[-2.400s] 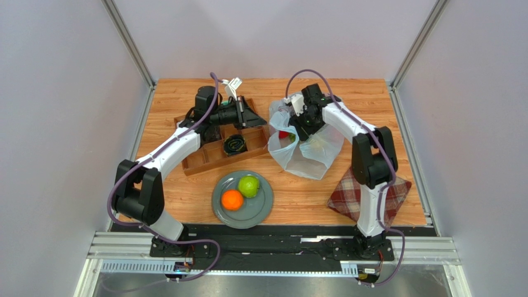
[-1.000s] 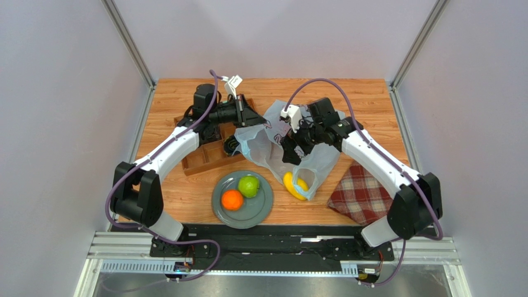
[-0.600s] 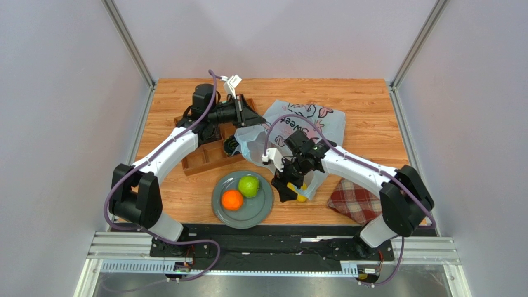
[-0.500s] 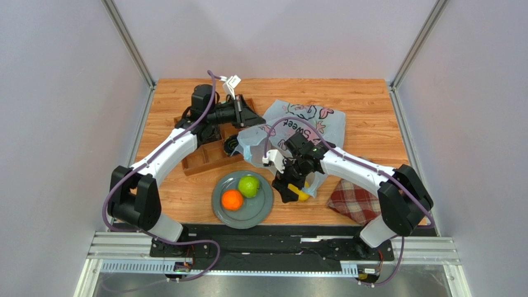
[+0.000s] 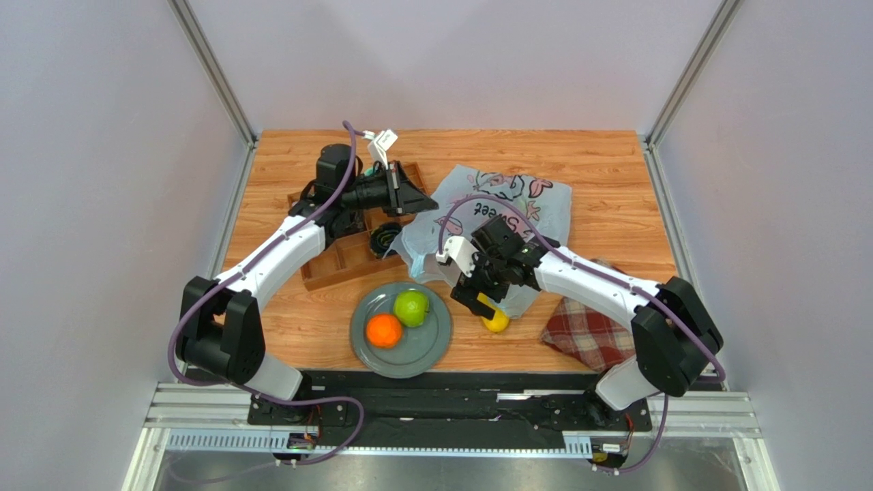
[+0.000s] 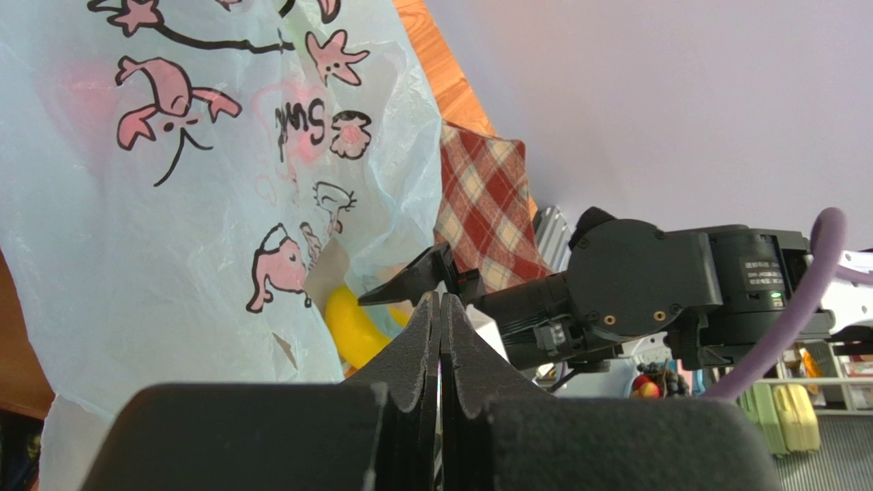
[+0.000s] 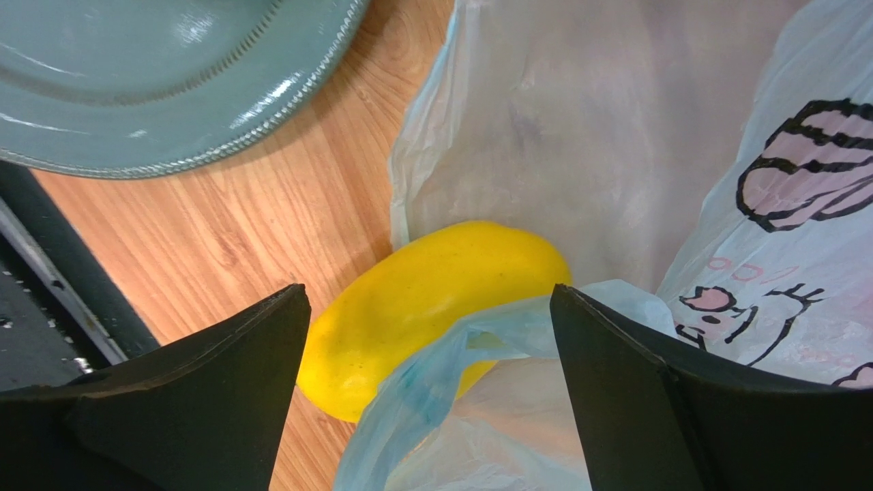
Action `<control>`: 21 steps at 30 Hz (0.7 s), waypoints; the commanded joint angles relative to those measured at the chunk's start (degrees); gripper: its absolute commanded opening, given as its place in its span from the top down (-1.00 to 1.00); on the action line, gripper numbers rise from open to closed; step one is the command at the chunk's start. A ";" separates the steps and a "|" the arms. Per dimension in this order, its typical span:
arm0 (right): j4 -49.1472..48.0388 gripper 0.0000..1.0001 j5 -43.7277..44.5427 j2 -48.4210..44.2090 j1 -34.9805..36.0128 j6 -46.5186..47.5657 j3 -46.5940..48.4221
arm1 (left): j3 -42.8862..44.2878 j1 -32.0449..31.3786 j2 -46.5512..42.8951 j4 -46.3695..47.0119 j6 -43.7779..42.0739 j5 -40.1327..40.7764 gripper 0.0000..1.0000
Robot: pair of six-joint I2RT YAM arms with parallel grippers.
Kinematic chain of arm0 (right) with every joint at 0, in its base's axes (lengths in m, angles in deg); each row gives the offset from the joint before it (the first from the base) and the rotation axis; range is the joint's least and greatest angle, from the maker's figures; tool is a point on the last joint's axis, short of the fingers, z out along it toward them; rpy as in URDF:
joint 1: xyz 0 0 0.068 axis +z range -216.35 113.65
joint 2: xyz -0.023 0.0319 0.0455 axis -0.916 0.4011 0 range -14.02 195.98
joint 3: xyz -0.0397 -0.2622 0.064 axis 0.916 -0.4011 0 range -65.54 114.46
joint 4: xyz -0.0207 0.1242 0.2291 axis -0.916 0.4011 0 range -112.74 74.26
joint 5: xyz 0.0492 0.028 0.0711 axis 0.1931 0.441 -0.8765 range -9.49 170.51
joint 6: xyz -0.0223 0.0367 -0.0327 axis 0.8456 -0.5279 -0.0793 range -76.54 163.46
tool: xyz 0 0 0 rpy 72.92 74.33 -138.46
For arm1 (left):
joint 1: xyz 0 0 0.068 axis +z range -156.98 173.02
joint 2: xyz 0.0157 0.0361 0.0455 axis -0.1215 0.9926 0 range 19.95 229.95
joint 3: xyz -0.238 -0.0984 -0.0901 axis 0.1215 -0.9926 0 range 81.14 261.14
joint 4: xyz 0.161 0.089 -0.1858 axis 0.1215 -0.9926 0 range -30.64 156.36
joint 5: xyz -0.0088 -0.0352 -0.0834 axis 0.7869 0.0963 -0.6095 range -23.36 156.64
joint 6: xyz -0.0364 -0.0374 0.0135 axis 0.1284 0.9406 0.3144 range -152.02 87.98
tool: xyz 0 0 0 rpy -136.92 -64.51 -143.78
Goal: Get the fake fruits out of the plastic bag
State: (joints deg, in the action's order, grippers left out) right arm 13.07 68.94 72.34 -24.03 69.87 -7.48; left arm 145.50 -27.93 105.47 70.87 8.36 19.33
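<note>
The pale-blue printed plastic bag lies on its side, its mouth toward the plate. My left gripper is shut and empty above the bag's left edge; in the left wrist view the closed fingertips sit beside the bag. A yellow mango lies on the table at the bag's mouth, half under a flap of plastic. My right gripper hovers open just above the mango, one finger on each side, apart from it. An orange and a green apple rest on the grey plate.
A wooden compartment tray stands under the left arm at the back left. A red plaid cloth lies right of the bag, partly under the right arm. The plate's rim is close to the mango's left.
The bag still lies on its side. My right gripper came out of it and down to its mouth, and the mango now lies exposed on the table. The left gripper has stayed shut and empty.
</note>
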 commanded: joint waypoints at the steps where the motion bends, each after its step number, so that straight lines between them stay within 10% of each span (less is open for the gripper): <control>1: -2.76 -0.88 4.10 1.87 0.30 1.10 -1.46 | -0.02 -0.14 -1.93 1.55 -0.57 -0.06 1.00; 10: -3.38 -0.82 7.53 3.02 -0.93 -0.84 -2.87 | -0.20 -0.06 -1.76 1.73 -0.30 0.02 1.00; 21: 4.24 0.25 -3.44 4.77 -0.93 1.72 10.64 | 0.24 0.38 -1.40 1.90 0.84 -0.42 1.00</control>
State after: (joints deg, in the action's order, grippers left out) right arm 13.97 72.46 77.04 -24.84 71.03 -5.68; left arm 145.28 -27.91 105.47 70.87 8.67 19.33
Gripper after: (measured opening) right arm 0.470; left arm 0.007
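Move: Just under the open right hand, the yellow fruit lies about 4 cm lower, 2 cm to the right and 1 cm nearer, with a bag handle draped over it. The green apple stands 13 cm to that hand's left and level with it, the plate's middle some 15 cm left and 4 cm back, and the bag's middle about 12 cm ahead. From the left hand, the fruit is roughly 11 cm back, 10 cm right and 23 cm below. Sinking about 3 cm and shifting some 2.5 cm to the right, the right hand brings its wide-open fingers down around the yellow fruit, tilting by roughly 5 degrees. They then close to about half and pinch the fruit across its sides, with the bag handle's strip seemingly caught along too, while the hand eases back left, up and slightly forward by 1 to 2 cm. ##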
